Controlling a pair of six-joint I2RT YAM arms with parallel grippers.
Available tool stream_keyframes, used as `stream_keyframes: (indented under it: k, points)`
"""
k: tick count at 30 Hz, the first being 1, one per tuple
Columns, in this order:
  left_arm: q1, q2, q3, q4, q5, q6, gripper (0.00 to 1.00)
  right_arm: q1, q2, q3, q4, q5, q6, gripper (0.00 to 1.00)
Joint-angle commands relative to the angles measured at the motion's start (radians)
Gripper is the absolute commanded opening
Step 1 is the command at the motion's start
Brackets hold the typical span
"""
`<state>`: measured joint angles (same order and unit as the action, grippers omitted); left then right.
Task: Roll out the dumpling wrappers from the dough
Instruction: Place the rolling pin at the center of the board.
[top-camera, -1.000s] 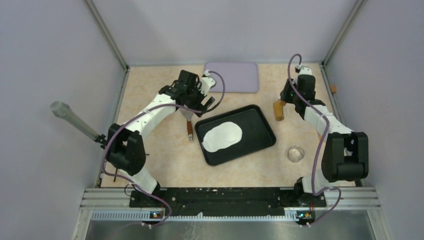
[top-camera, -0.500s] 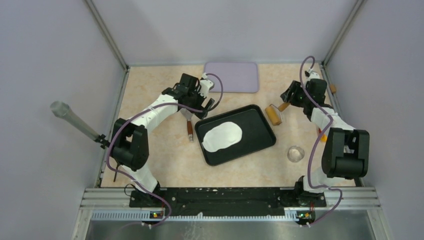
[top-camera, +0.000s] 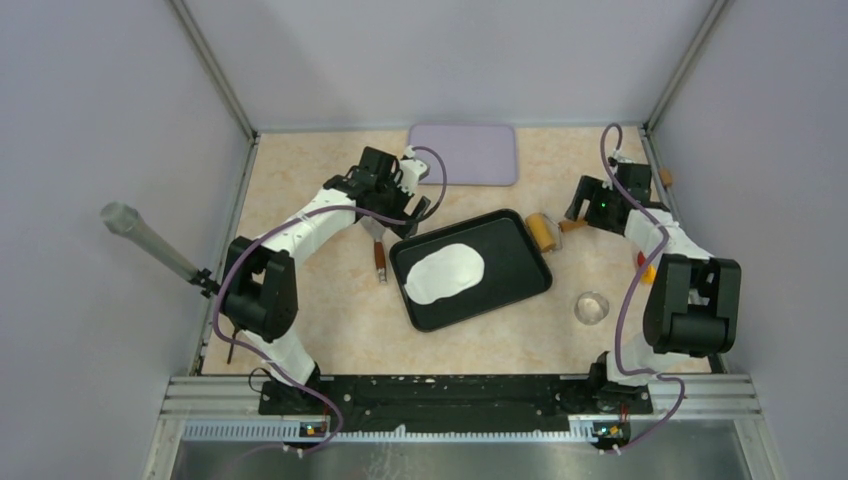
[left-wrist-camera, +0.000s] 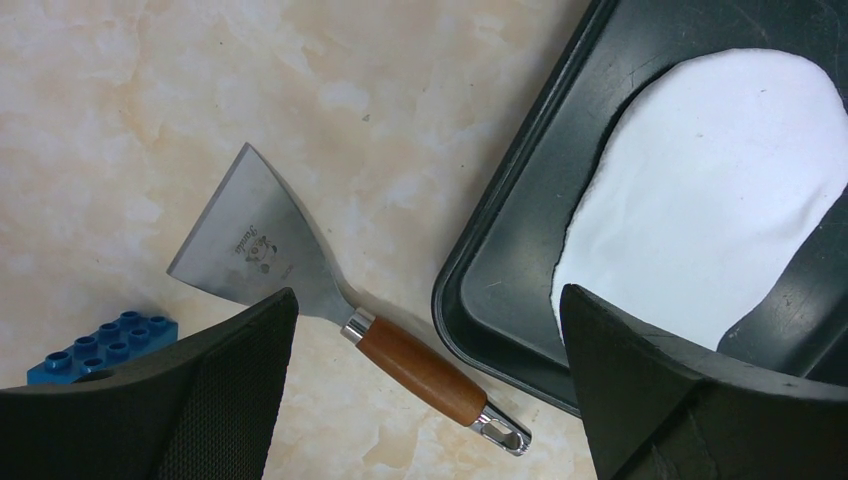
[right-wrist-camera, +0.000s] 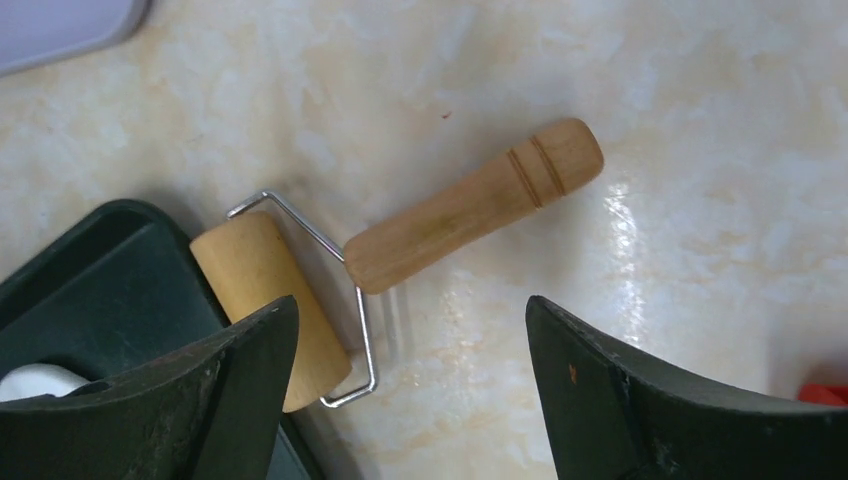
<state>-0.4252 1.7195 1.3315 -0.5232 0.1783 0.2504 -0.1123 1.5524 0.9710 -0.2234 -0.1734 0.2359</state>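
The dough (top-camera: 447, 272) is a flattened white sheet lying in the black tray (top-camera: 515, 255); the left wrist view shows the dough (left-wrist-camera: 710, 190) over the tray (left-wrist-camera: 520, 260). No dumpling wrappers are in view. A wooden roller (top-camera: 541, 231) lies on the table against the tray's right edge, its drum (right-wrist-camera: 270, 300) by the tray rim and its handle (right-wrist-camera: 475, 205) pointing away. My right gripper (top-camera: 578, 212) hovers open above the roller (right-wrist-camera: 410, 305), holding nothing. My left gripper (top-camera: 395, 212) stands wide open over a scraper (left-wrist-camera: 255, 250) left of the tray (left-wrist-camera: 425, 300).
A purple mat (top-camera: 463, 153) lies at the back. A small glass dish (top-camera: 591, 306) stands right of the tray. A blue brick (left-wrist-camera: 100, 345) sits beside the scraper. Small orange pieces (top-camera: 666, 177) lie at the right wall. A grey pole (top-camera: 150, 243) juts in at the left.
My right gripper opened and let go of the roller, which now lies against the tray's right edge. The right arm drew back to the right. The left arm barely moved.
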Motion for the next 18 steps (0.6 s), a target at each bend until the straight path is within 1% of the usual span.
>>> stream_keyframes:
  k: [1,4,8,11,14,18]
  points:
    - [-0.002,-0.029,0.023,0.021,0.033,-0.016,0.99,-0.001,-0.047,0.071,-0.126,0.122,-0.120,0.82]
    - [-0.002,-0.033,0.022,0.019,0.034,-0.016,0.99,-0.001,-0.073,0.110,-0.197,0.109,-0.217,0.83]
    - [-0.004,-0.040,0.021,0.013,0.041,-0.013,0.99,-0.001,-0.082,0.194,-0.370,0.015,-0.424,0.83]
    - [-0.004,-0.044,0.021,0.008,0.044,-0.011,0.99,-0.001,-0.115,0.208,-0.487,-0.065,-0.608,0.83]
    - [-0.004,-0.046,0.020,0.008,0.046,-0.012,0.99,-0.002,-0.152,0.197,-0.611,-0.085,-0.770,0.83]
    - [-0.007,-0.051,0.021,0.008,0.047,-0.013,0.99,-0.001,-0.237,0.104,-0.677,-0.064,-0.966,0.83]
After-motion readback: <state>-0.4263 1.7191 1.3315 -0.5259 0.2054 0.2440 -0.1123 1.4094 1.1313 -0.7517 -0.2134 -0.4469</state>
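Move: From the right hand, the just-released rolling pin lies about 4 cm ahead, 5 cm to the left and some 5 cm below, its handle almost in front of the open fingers. On the table, the black tray's middle is roughly 23 cm left and 5 cm back, the glass bowl about 13 cm back and 2 cm right, the red-yellow toy 5 cm back and 13 cm right. From the left hand the pin lies some 31 cm right, about level ahead, 8 cm lower. The open right hand draws back about 7 cm from the pin, then also rises, turning counter-clockwise some 30 degrees. ##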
